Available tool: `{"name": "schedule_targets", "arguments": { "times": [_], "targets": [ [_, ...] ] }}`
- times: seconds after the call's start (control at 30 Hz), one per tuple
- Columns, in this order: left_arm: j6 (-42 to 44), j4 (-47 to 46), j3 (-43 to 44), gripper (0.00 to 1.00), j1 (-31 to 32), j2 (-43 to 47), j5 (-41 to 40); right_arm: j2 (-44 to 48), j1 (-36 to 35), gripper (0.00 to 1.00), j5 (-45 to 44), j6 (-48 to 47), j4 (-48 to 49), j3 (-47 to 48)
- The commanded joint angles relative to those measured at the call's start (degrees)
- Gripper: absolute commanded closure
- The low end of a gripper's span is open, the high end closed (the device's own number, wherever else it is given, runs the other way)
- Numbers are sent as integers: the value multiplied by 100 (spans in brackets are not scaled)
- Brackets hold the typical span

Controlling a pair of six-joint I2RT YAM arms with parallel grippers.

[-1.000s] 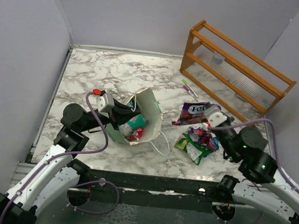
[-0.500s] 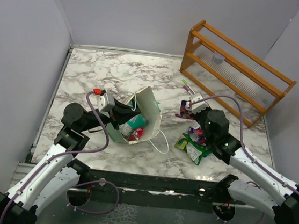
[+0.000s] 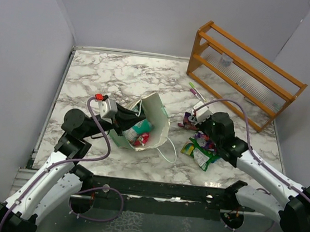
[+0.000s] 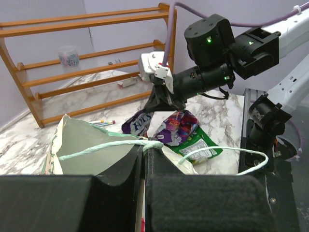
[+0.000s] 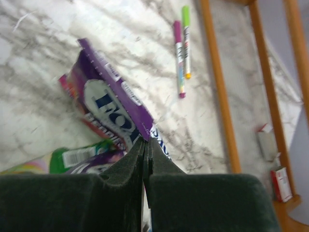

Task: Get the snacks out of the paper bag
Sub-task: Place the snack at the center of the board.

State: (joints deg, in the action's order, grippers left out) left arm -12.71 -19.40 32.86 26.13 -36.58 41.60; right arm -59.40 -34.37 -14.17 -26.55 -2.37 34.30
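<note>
The pale green paper bag (image 3: pixel 156 115) stands upright left of the table's middle, mouth facing up. A teal snack (image 3: pixel 141 128) and a red one (image 3: pixel 141 139) show inside it. My left gripper (image 3: pixel 136 115) is shut on the bag's rim (image 4: pixel 72 145) by a cord handle (image 4: pixel 104 149). My right gripper (image 3: pixel 193 118) is shut on a corner of a purple snack packet (image 5: pixel 108 104), which hangs tilted from it (image 4: pixel 140 123). Below it lie more snacks: a purple one (image 3: pixel 208 140) on a green one (image 3: pixel 198 153).
An orange wooden rack (image 3: pixel 244 73) stands at the far right, with two pens (image 5: pixel 182 48) on the marble in front of it. The bag's second cord handle (image 3: pixel 169 149) loops out in the air above the table. Grey walls close in the table.
My right arm has come down, lowering the purple packet toward the table. The left arm and bag have barely moved.
</note>
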Motion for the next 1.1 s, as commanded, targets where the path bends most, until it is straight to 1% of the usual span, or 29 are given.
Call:
{"name": "schedule_targets", "arguments": {
  "times": [0.0,0.07,0.1,0.17,0.27,0.37,0.43,0.5,0.57,0.67,0.73,0.87,1.0,1.07],
  "targets": [
    [86,-67,115,100,33,121,-53,495,29,99,613,607,-705,-288],
    [81,-64,119,100,37,93,-43,637,27,99,682,696,-625,-359],
    [83,-61,114,100,33,90,-39,641,27,97,717,736,-647,-352],
    [106,-11,124,100,33,116,-74,557,27,92,823,772,-834,-268],
    [162,46,116,100,33,164,-210,539,27,90,1016,928,-1105,-193],
    [215,84,120,100,29,168,-412,810,31,88,1222,1064,-1137,-297],
    [290,101,158,100,-19,170,-903,1063,27,86,1340,1183,-948,-399],
    [302,123,246,100,-61,178,-1920,1208,27,81,1480,1161,-735,-483],
    [420,188,399,100,-72,143,-2642,1180,27,78,1546,1192,-764,-424],
    [826,459,778,100,-70,-45,-3291,1189,27,75,1789,1126,-911,-302],
    [1019,487,955,100,-71,-200,-3502,1320,27,70,1845,1155,-842,-286],
    [1455,443,1246,100,-71,-535,-3564,1645,27,57,2094,1209,-587,-287],
    [1884,407,1635,100,-72,-860,-3966,1829,27,52,2151,1206,-497,-260],
    [2083,396,1847,100,-73,-1022,-3957,1899,27,50,2132,1210,-532,-222]
  ]
}}
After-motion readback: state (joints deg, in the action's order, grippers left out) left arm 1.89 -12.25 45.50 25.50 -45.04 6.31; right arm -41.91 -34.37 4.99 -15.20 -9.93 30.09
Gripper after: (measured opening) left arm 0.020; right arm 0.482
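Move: The right hand already pinches a corner of the purple snack bag, whose middle hangs about 4 cm ahead, 4 cm left and 5 cm below. A red-purple pouch lies about 7 cm back, 6 cm right and 7 cm down; the green snack bag is roughly 14 cm back, 3 cm right, and the pens 16 cm ahead, straight out, both 9 cm down. The left hand grips the paper bag's handle, the bag's middle some 13 cm below, 2 cm back and 2 cm right; the purple snack lies about 9 cm ahead, 21 cm right and 21 cm below. The right fingers let go of the purple snack bag, opening to about half while the hand draws back some 6 cm and a little left towards the red-purple pouch, first dipping nearly 3 cm, then rising, its left side rolling up. After a pause the left hand, still pinching the handle, pulls forward about 11 cm, left and somewhat up, swinging nearly 40 degrees counter-clockwise. ##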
